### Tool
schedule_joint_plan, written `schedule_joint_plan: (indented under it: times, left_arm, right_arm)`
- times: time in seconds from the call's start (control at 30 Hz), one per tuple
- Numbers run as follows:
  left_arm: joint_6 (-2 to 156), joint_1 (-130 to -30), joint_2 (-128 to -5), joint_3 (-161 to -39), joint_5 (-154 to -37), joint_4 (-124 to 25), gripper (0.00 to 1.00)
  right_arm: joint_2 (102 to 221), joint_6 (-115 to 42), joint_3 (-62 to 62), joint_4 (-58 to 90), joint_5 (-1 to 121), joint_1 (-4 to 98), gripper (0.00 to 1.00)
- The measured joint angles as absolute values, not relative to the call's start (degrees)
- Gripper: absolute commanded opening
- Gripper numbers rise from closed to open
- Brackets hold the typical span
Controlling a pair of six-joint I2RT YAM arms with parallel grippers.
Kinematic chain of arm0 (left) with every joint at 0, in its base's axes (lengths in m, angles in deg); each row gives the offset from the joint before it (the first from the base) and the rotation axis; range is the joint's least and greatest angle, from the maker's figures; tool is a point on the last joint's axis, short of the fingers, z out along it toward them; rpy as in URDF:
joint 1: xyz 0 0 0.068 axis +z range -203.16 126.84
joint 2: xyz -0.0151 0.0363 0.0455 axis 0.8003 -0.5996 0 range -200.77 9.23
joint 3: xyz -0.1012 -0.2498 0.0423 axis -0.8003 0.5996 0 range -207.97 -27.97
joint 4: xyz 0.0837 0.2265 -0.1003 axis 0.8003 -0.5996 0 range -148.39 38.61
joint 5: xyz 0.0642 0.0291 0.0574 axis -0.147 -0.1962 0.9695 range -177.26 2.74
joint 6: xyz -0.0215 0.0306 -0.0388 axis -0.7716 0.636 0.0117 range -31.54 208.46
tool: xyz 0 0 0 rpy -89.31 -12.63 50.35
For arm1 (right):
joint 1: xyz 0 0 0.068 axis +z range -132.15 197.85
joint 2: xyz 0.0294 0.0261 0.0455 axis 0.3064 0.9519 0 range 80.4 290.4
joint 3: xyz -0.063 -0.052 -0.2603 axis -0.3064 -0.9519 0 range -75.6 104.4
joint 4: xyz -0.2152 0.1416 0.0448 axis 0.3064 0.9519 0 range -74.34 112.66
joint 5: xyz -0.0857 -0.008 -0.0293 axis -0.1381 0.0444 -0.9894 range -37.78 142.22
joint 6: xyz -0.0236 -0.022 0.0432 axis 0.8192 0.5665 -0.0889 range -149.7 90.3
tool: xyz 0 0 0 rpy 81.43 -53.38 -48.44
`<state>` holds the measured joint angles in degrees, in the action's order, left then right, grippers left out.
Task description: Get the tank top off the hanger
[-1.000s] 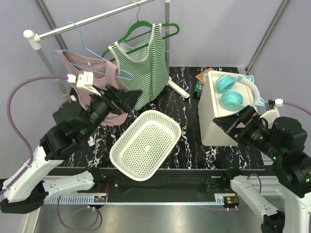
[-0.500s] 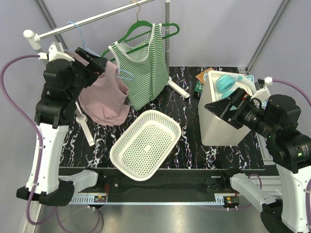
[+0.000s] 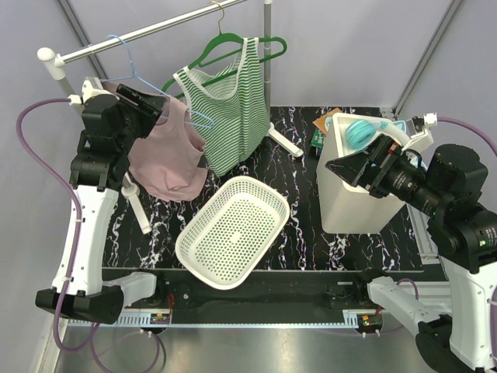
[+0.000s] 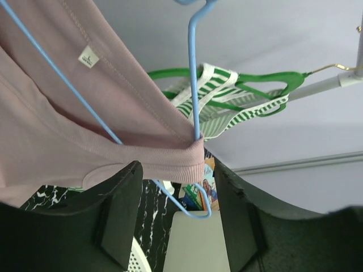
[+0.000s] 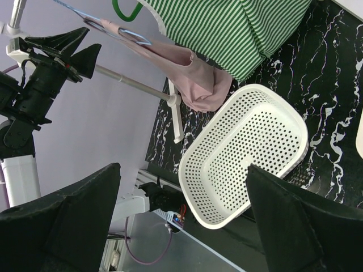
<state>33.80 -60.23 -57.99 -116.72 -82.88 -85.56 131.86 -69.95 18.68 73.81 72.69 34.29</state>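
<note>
A pink tank top (image 3: 163,159) hangs on a light blue hanger (image 3: 128,66) from the rail (image 3: 147,31). Beside it hangs a green-striped tank top (image 3: 233,109) on a green hanger (image 3: 268,48). My left gripper (image 3: 155,109) is raised to the pink top's right shoulder. In the left wrist view its jaws (image 4: 176,192) straddle the pink strap hem (image 4: 170,161) and the blue hanger's looped end (image 4: 198,209), with a gap still showing at the right finger (image 4: 235,209). My right gripper (image 3: 345,167) hovers wide open over the table's right side, holding nothing.
A white perforated basket (image 3: 233,229) lies on the black marbled table below the clothes. A white box (image 3: 349,186) with teal headphones (image 3: 361,130) stands at the right, with small cartons behind it. The rail's white post foot (image 3: 283,140) rests on the table.
My left arm swung sideways from over the table to the pink top's shoulder at the rail, and its jaws have narrowed around the strap. The right arm rose and shifted slightly left.
</note>
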Motion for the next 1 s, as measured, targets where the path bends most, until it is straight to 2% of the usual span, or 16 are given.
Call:
schedule_joint_plan:
  times: [0.23,0.33,0.47,0.5,0.63,0.8,1.0]
  left_arm:
    - [33.3,-59.7,-58.7,-113.8,-82.9,-78.0,0.50]
    - [33.0,-59.7,-60.5,-113.8,-82.9,-75.1,0.44]
    - [32.8,-59.5,-64.0,-114.2,-82.9,-73.3,0.29]
    - [32.8,-59.5,-64.8,-114.4,-82.9,-73.1,0.20]
    - [33.1,-59.4,-66.3,-115.5,-82.9,-72.2,0.08]
    - [34.0,-59.4,-66.2,-116.9,-83.0,-72.6,0.00]
    - [35.7,-59.4,-64.9,-117.8,-83.9,-72.8,0.00]
  right_arm:
    - [132.3,-68.7,18.7,73.8,72.9,34.3,1.00]
    - [132.5,-68.2,18.7,73.8,72.9,34.3,1.00]
    - [132.8,-67.6,18.7,73.8,72.9,34.3,1.00]
    - [132.9,-67.5,18.7,73.8,72.9,34.3,1.00]
    - [133.1,-67.0,18.7,73.8,72.8,34.3,0.99]
    - [132.9,-66.8,18.7,73.8,72.8,34.3,1.00]
    - [133.1,-66.8,18.7,73.8,73.0,34.3,1.00]
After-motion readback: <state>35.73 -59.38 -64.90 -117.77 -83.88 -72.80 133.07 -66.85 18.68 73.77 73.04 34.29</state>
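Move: The blue hanger's right shoulder wire, by the pink tank top's strap, lies about 6 cm straight ahead of the half-open left hand, at about its height. The tank top's body hangs some 7 cm ahead, 2 cm to the right and 15 cm lower; the striped top hangs roughly 15 cm ahead, 19 cm to the right and 12 cm lower. From the right hand, that wire lies about 23 cm ahead and 46 cm to the left, about level. The left hand reaches about 6 cm straight forward to the blue hanger, its half-open fingers going around the right shoulder wire between the neck and the tip, by the pink strap, and closing fully as it arrives. With the wire now pinched between the fingertips, it turns back and lifts, rising about 2.5 cm and drawing back a centimetre while the fingers tip upward slightly, some 5 degrees in all. ##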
